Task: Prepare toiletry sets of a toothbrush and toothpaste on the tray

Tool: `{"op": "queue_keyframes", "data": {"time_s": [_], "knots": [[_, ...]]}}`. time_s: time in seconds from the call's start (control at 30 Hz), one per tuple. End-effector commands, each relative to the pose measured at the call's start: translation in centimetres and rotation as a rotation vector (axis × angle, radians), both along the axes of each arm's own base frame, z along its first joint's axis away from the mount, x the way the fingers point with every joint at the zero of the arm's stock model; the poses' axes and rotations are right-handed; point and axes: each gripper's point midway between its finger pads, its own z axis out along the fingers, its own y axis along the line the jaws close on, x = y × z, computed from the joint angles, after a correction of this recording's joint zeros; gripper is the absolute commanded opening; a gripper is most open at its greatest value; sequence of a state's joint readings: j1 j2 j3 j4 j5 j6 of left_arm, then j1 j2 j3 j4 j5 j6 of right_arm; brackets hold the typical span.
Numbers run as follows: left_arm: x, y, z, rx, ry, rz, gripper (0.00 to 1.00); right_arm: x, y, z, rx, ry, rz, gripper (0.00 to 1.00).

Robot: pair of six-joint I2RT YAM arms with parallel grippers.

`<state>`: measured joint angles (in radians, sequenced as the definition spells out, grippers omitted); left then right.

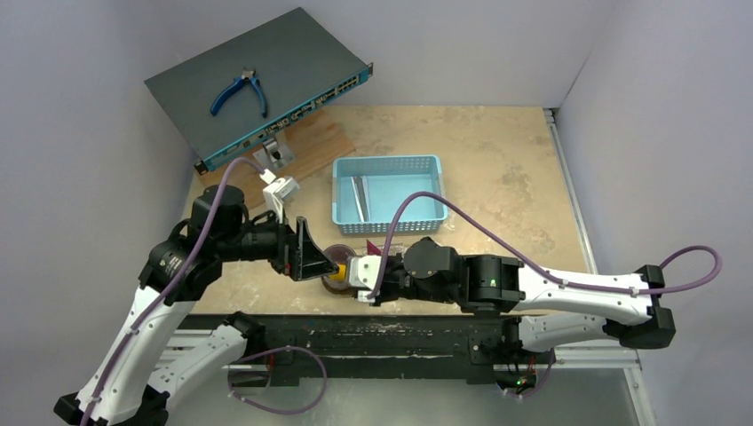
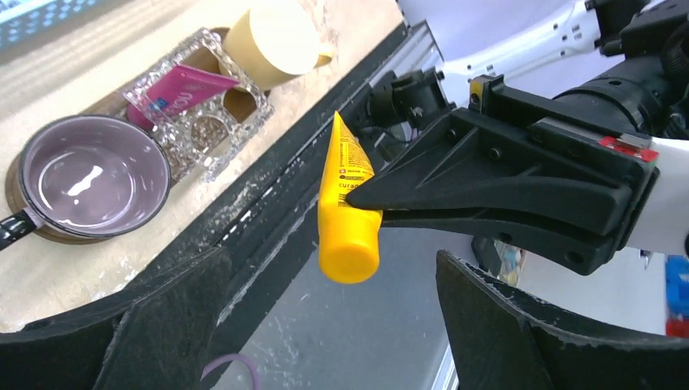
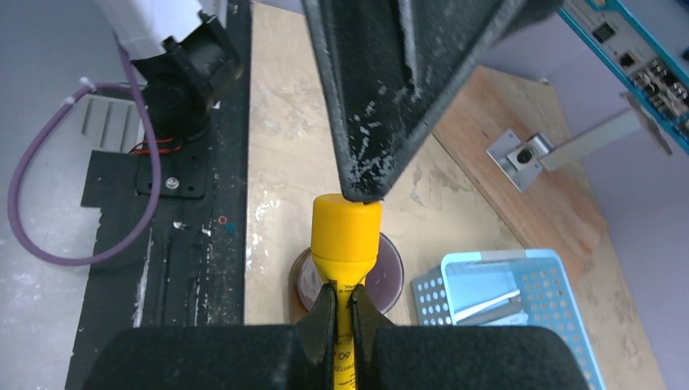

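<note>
My right gripper [image 3: 343,296] is shut on the flat body of the yellow toothpaste [image 3: 345,231], whose cap points toward the left arm. My left gripper [image 2: 333,268] is open, and the yellow toothpaste [image 2: 345,211] cap hangs level with its fingertips; neither left finger [image 3: 366,122] touches the cap's edge. From above, both grippers meet near the table's front edge, left gripper [image 1: 311,256] facing right gripper [image 1: 349,270]. The pink toothpaste [image 2: 183,88] lies in a clear faceted holder [image 2: 207,134]. Pale toothbrushes [image 1: 360,197] lie in the blue basket [image 1: 388,222]. The tray is this basket.
A purple bowl [image 2: 89,175] on a brown base sits below the grippers. A cream mug [image 2: 276,36] stands beside the holder. At the back left, a grey network switch [image 1: 293,53] with blue pliers [image 1: 240,91] leans over a wooden plank [image 1: 320,146] and metal bracket [image 1: 277,155].
</note>
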<state>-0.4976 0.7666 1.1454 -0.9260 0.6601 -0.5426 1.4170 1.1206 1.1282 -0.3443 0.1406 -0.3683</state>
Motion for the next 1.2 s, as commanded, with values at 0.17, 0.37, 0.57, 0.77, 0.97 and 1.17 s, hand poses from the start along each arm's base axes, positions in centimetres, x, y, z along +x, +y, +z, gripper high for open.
{"op": "queue_keyframes", "data": {"time_s": [0.17, 0.37, 0.57, 0.77, 0.97, 1.17], "knots": [[-3.0, -0.3, 0.8, -0.030, -0.023, -0.208, 0.93, -1.5, 1.3, 1.9, -0.023, -0.163, 0.140, 0.00], [-4.1, 0.1, -0.1, -0.015, 0.001, -0.248, 0.88, -1.3, 2.2, 2.8, -0.047, -0.237, 0.146, 0.00], [-4.6, 0.3, -1.2, -0.011, 0.021, -0.256, 0.86, -1.6, 3.0, 3.2, -0.075, -0.282, 0.158, 0.00], [-5.3, 0.3, -1.4, -0.024, 0.028, -0.278, 0.78, -1.8, 3.7, 3.7, -0.092, -0.319, 0.163, 0.00], [-5.7, 0.1, -1.7, -0.025, 0.042, -0.302, 0.66, -2.1, 4.1, 4.0, -0.105, -0.353, 0.162, 0.00], [-6.0, 0.0, -1.7, -0.036, 0.043, -0.322, 0.48, -2.1, 4.2, 4.2, -0.107, -0.372, 0.153, 0.00]]}}
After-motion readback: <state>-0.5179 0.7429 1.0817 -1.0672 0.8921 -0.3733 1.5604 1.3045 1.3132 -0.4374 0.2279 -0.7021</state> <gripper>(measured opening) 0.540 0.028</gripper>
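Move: The yellow toothpaste hangs in my right hand's grip, its middle about 9 cm to the right of my left hand, 2 cm back and 3 cm below, with its cap towards my left fingers. My left gripper thus lies roughly 9 cm left of my right hand, 2 cm ahead and 3 cm above. From my left hand the purple mug is some 9 cm ahead, 3 cm right and 15 cm down; the clear holder stands about 12 cm to the right of the mug. I bring both hands together for a handover. My left hand draws back about 5 cm, sinking a little and turning some 15 degrees clockwise, while its wide-open fingers narrow to about half around the cap end. My right hand keeps its pinch and carries the toothpaste left and a little back towards it, rolling nearly 20 degrees and dipping its fingertips. ##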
